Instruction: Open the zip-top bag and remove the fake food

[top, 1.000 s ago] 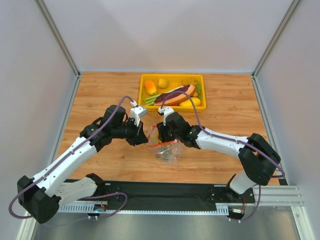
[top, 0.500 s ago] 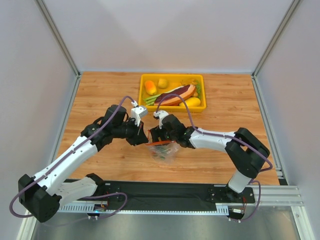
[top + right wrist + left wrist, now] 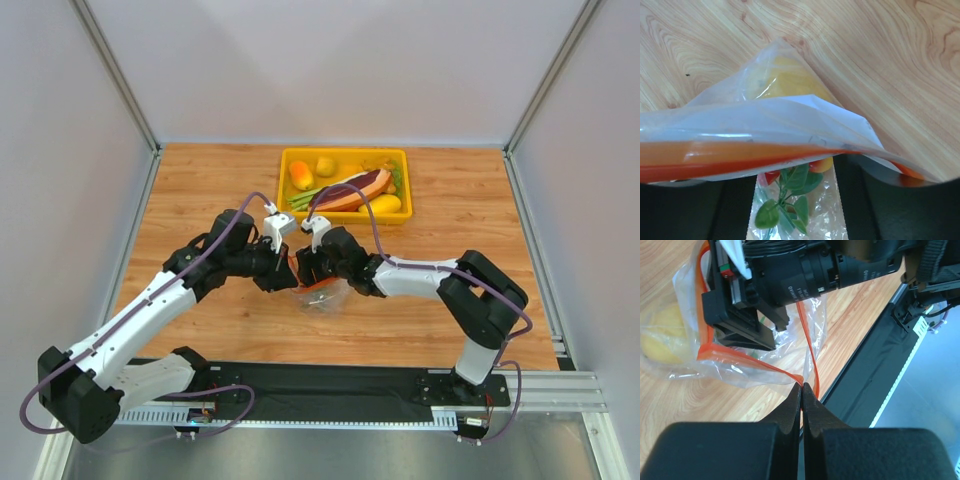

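The zip-top bag [image 3: 322,297] lies crinkled on the wooden table between my two grippers. My left gripper [image 3: 802,386] is shut on the red-orange zip strip [image 3: 747,364] at one end of the mouth. My right gripper [image 3: 309,270] is pushed into the bag's mouth, its black body [image 3: 770,285] filling the opening. In the right wrist view its jaws stand apart, with the zip strip [image 3: 735,161] draped across them. Fake food shows through the plastic: a yellow fruit [image 3: 785,82], a red bit [image 3: 769,177] and green leaves [image 3: 790,200] between the fingers.
A yellow tray [image 3: 345,152] at the back holds a maroon meat slice [image 3: 352,188], an orange piece [image 3: 301,175] and other toy food. The black base rail [image 3: 875,365] runs along the near table edge. White walls stand on both sides.
My right gripper has slid left toward the left gripper and into the bag's mouth, its jaws spread wider. The bag has shifted slightly left. The left gripper has kept its hold.
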Robot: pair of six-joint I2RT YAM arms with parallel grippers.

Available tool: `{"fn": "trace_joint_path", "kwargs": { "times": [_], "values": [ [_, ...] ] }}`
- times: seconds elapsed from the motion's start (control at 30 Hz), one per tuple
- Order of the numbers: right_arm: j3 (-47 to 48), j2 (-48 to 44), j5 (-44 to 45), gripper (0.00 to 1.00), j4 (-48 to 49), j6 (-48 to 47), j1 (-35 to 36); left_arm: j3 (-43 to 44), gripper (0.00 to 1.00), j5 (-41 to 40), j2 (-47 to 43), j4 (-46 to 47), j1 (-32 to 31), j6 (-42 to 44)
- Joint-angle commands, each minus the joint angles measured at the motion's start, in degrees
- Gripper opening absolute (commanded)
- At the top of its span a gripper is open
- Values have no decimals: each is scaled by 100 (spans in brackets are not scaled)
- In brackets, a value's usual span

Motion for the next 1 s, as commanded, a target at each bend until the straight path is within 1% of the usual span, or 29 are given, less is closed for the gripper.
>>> {"fn": "trace_joint_path", "kwargs": {
  "times": [0.0, 0.03, 0.07, 0.13, 0.17, 0.33, 0.4, 0.47, 0.8, 0.97],
  "values": [
    [163, 218, -12, 58, 505, -143, -56, 35, 0, 228, 22, 63, -48, 134],
    [181, 262, -21, 56, 505, -152, -56, 35, 0, 228, 22, 71, -48, 143],
    [207, 332, -12, 51, 505, -135, -56, 35, 0, 236, 22, 71, -48, 143],
    [234, 385, -12, 47, 461, -143, -56, 35, 0, 228, 48, 62, -48, 143],
    [216, 377, 5, 42, 461, -135, -56, 44, 0, 219, 48, 62, -48, 151],
    [172, 202, 23, 31, 207, -187, -56, 53, 0, 219, 66, 54, -48, 151],
    [172, 149, 32, 14, 14, -231, -56, 53, 0, 210, 66, 54, -48, 151],
    [146, 78, 49, 0, -92, -240, -56, 53, 0, 201, 75, 54, -48, 151],
    [-214, -677, -109, 0, -180, -73, -56, 53, 0, 166, 75, 36, -48, 160],
    [-215, -1099, -118, 0, -382, -73, -65, 53, 0, 166, 75, 27, -48, 152]
  ]
}}
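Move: The leafy fake food with its small red fruit lies inside the bag almost straight beneath the right fingertips, about 3 cm below and 2 cm back. The yellow fruit lies some 4 cm ahead of that hand, 3 cm to its left and 3 cm lower. The rim corner pinched by the left hand is roughly 5 cm back, 5 cm left and 4 cm higher. From the left hand, the leafy food is about 3 cm ahead, 5 cm right and 7 cm below. Over the leafy fake food in the open bag, the right hand sinks about 2 cm, its half-open fingers closing fully on the way. It then rises some 5 cm with fingers shut, easing a little back and right, away from the food. The left hand stays put, still pinching the bag's rim. ##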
